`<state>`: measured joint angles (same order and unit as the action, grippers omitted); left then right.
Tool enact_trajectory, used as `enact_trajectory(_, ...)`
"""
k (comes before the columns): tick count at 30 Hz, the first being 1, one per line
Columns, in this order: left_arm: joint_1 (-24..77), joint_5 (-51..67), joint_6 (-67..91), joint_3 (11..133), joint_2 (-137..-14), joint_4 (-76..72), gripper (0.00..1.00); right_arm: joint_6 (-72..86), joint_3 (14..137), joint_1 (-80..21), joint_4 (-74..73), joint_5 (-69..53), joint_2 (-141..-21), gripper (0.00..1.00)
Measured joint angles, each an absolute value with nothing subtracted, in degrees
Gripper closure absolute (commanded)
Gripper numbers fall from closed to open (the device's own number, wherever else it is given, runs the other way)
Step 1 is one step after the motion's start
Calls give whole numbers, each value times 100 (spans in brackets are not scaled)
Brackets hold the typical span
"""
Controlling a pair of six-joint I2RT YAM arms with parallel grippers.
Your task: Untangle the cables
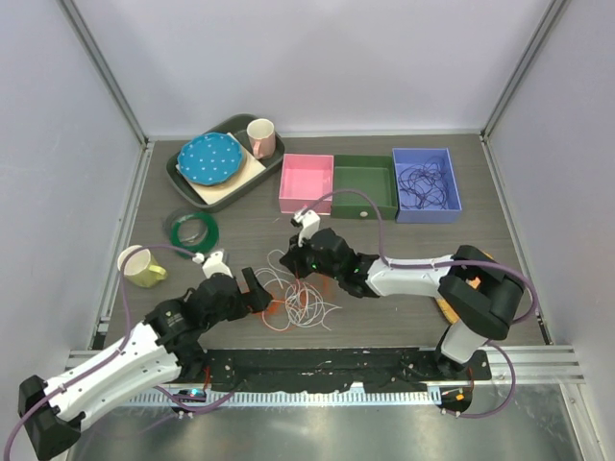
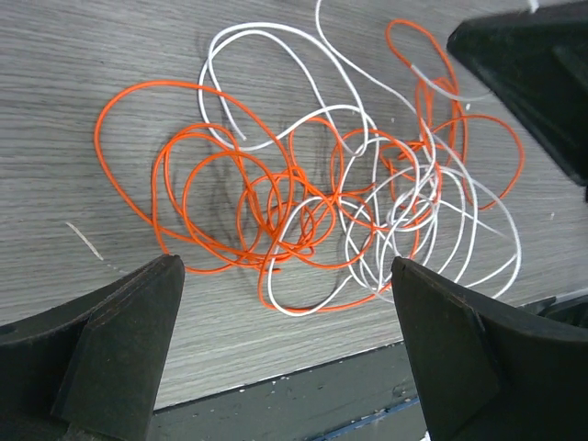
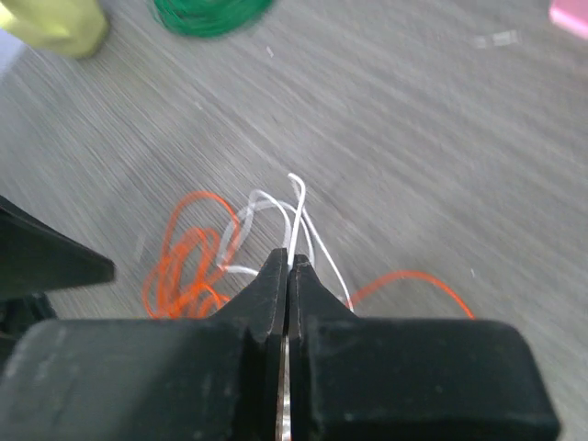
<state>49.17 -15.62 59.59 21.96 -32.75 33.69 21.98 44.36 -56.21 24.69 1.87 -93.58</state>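
Observation:
A tangle of thin cables lies on the wooden table near its front edge: orange loops (image 2: 211, 197) woven with white loops (image 2: 432, 230), seen from above as one heap (image 1: 306, 300). My right gripper (image 3: 288, 262) is shut on a white cable (image 3: 296, 197), which rises from its tips, at the heap's far side (image 1: 294, 263). Orange loops (image 3: 184, 262) lie to its left. My left gripper (image 2: 286, 265) hangs open just at the left side of the heap (image 1: 252, 291), nothing between its fingers.
A green wire coil (image 1: 192, 228) and a yellow cup (image 1: 141, 266) sit at the left. At the back stand a pink box (image 1: 307, 182), a green box (image 1: 365, 187) and a blue box (image 1: 452, 206) holding dark purple wire. A tray (image 1: 183, 178) carries a blue plate and a pink cup.

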Motion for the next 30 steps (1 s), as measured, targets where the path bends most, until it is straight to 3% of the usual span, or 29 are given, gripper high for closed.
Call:
enact_trajectory(9, 4917, -1653, 5817, 2488, -3052, 3155, 0, 1787, 5535, -5798, 1575, 211, -8383, 99)
enact_trajectory(17, 4917, -1323, 5450, 2930, -3896, 2156, 0, 1422, 7496, -5800, 478, -178, -7395, 99)
enact_trajectory(23, 4917, -1098, 4930, 3948, -4720, 1540, 0, 1238, 8978, -5808, 137, 119, -7312, 99)
enact_trajectory(30, 4917, -908, 4477, 4353, -5175, 823, 0, 1232, 9756, -5806, -209, 482, -7446, 99)
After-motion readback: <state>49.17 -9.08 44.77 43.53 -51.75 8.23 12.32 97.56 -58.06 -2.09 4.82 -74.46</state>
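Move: The right hand already pinches a white cable. From it the white tangle to be drawn up lies some 7 cm back, 3 cm right and 5 cm below; the orange coil is about as far back but 5 cm left, and the orange loop roughly 4 cm back, 6 cm right. From the open left hand, the pinched strand is around 8 cm ahead and 5 cm right at much its own height; the white tangle is 2 cm ahead, 9 cm right, 6 cm below. Straight up and fast, the right hand carries the pinched white cable some 48 cm above where it was, its shut fingers swinging from slanting down to slightly above level. The left hand, fingers kept wide, climbs about 17 cm too, easing right and forward over the white tangle as its fingers tip up. ##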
